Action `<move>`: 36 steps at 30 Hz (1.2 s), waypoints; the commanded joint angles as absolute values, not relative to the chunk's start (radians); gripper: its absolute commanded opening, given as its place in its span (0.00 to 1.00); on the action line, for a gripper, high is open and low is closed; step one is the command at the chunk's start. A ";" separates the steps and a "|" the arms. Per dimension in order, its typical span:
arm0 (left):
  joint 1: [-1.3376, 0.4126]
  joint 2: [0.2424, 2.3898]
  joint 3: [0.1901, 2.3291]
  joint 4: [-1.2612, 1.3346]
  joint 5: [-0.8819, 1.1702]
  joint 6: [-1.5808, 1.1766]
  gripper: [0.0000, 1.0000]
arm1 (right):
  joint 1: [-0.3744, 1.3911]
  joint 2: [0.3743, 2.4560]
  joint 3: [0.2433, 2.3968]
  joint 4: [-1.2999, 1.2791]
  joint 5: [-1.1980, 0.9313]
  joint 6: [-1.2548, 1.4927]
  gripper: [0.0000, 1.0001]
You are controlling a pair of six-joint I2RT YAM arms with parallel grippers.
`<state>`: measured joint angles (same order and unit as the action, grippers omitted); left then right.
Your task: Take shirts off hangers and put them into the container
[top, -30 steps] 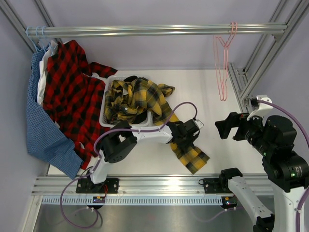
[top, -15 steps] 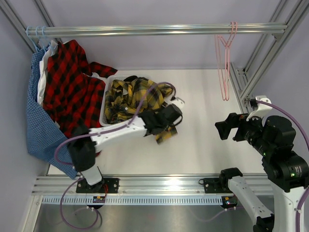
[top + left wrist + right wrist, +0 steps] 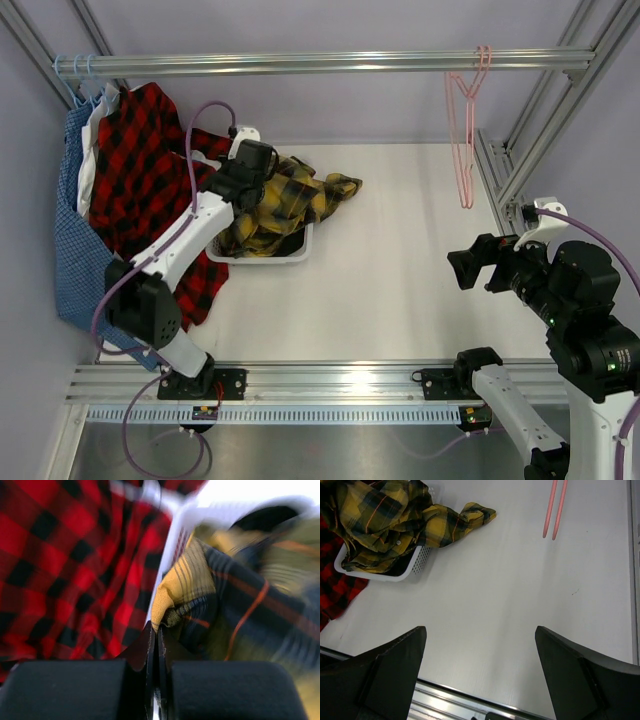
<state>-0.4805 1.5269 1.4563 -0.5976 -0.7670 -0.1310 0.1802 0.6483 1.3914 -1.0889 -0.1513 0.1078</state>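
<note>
The yellow-and-black plaid shirt [image 3: 295,195] lies heaped in the white container [image 3: 268,256], with one sleeve end trailing over the right rim onto the table. My left gripper [image 3: 262,190] hovers over the heap and is shut on a fold of this shirt [image 3: 180,587] next to the container's rim [image 3: 175,535]. Dark cloth [image 3: 400,571] shows underneath the plaid in the container [image 3: 385,576]. My right gripper [image 3: 480,630] stands open and empty above bare table, far right [image 3: 462,268]. Two pink hangers [image 3: 462,130] hang bare on the rail.
A red-and-black plaid shirt [image 3: 150,190] and a blue checked shirt [image 3: 85,260] hang from light blue hangers [image 3: 75,70] at the left, draping against the container. The metal rail [image 3: 320,63] spans the back. Frame posts [image 3: 550,120] stand at the right.
My left gripper closed on the plaid sleeve that lay on the table's front middle and carried it back and left over the container. The right arm stayed put.
</note>
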 commanded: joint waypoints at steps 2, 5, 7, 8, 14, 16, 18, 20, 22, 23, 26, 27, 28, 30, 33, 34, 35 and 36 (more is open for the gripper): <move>-0.416 1.704 1.398 -0.637 -0.661 -0.242 0.00 | 0.176 0.658 1.410 -1.075 -0.147 0.083 1.00; -0.408 1.810 1.364 -0.614 -0.592 -0.278 0.00 | 0.176 0.667 1.404 -1.075 -0.143 0.080 1.00; -0.403 1.886 1.355 -0.600 -0.549 -0.296 0.00 | 0.176 0.676 1.401 -1.075 -0.144 0.077 0.99; -0.405 1.911 1.356 -0.601 -0.542 -0.298 0.00 | 0.175 0.681 1.397 -1.074 -0.144 0.077 0.99; -0.388 1.982 1.374 -0.649 -0.535 -0.331 0.26 | 0.176 0.693 1.391 -1.068 -0.153 0.072 0.99; -0.385 1.936 1.370 -0.653 -0.563 -0.334 0.43 | 0.176 0.693 1.394 -1.069 -0.155 0.072 0.99; -0.383 1.853 1.388 -0.684 -0.604 -0.324 0.73 | 0.176 0.693 1.402 -1.071 -0.156 0.071 1.00; -0.383 1.778 1.414 -0.731 -0.626 -0.315 0.87 | 0.176 0.695 1.410 -1.072 -0.158 0.071 0.99; -0.387 1.732 1.439 -0.759 -0.644 -0.299 0.99 | 0.176 0.695 1.417 -1.075 -0.166 0.071 0.99; -0.390 1.686 1.468 -0.791 -0.650 -0.298 0.99 | 0.176 0.696 1.425 -1.075 -0.170 0.072 0.99; -0.414 1.619 1.540 -0.846 -0.664 -0.284 0.99 | 0.176 0.698 1.442 -1.078 -0.195 0.080 0.99; -0.446 1.602 1.586 -0.854 -0.669 -0.266 0.99 | 0.175 0.698 1.445 -1.080 -0.202 0.081 1.00; -0.468 1.597 1.613 -0.864 -0.673 -0.258 0.99 | 0.178 0.698 1.443 -1.078 -0.206 0.083 0.99; -0.544 1.601 1.702 -0.880 -0.675 -0.241 0.99 | 0.176 0.698 1.437 -1.075 -0.210 0.086 0.99; -0.681 1.638 1.764 -0.825 -0.660 -0.168 0.99 | 0.175 0.698 1.424 -1.069 -0.221 0.089 0.99; -0.713 1.676 1.796 -0.803 -0.651 -0.149 0.99 | 0.176 0.698 1.419 -1.068 -0.224 0.090 0.99; -0.766 1.702 1.813 -0.758 -0.620 -0.114 0.99 | 0.176 0.696 1.413 -1.066 -0.227 0.092 0.99; -0.788 1.735 1.833 -0.743 -0.606 -0.103 0.99 | 0.176 0.695 1.410 -1.063 -0.232 0.092 1.00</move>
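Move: Below the left hand, which still grips an end of the yellow plaid shirt up in the air, the white container's middle lies about 8 cm to the right, 2 cm back and 22 cm down. The shirt's bunched bulk sits in it some 12 cm right and 2 cm back; the red plaid shirt hangs about 13 cm left, level with the hand. From the right hand the container is roughly 22 cm ahead and 41 cm left. Plunging about 20 cm almost straight down inside the container's left rim, the left hand tips its fingers some 25 degrees further down and carries the pinched shirt end in. Down there the fingers open wide and let go; the empty hand climbs back up beyond its starting height, levels out, and swings about 10 cm right over the container. ##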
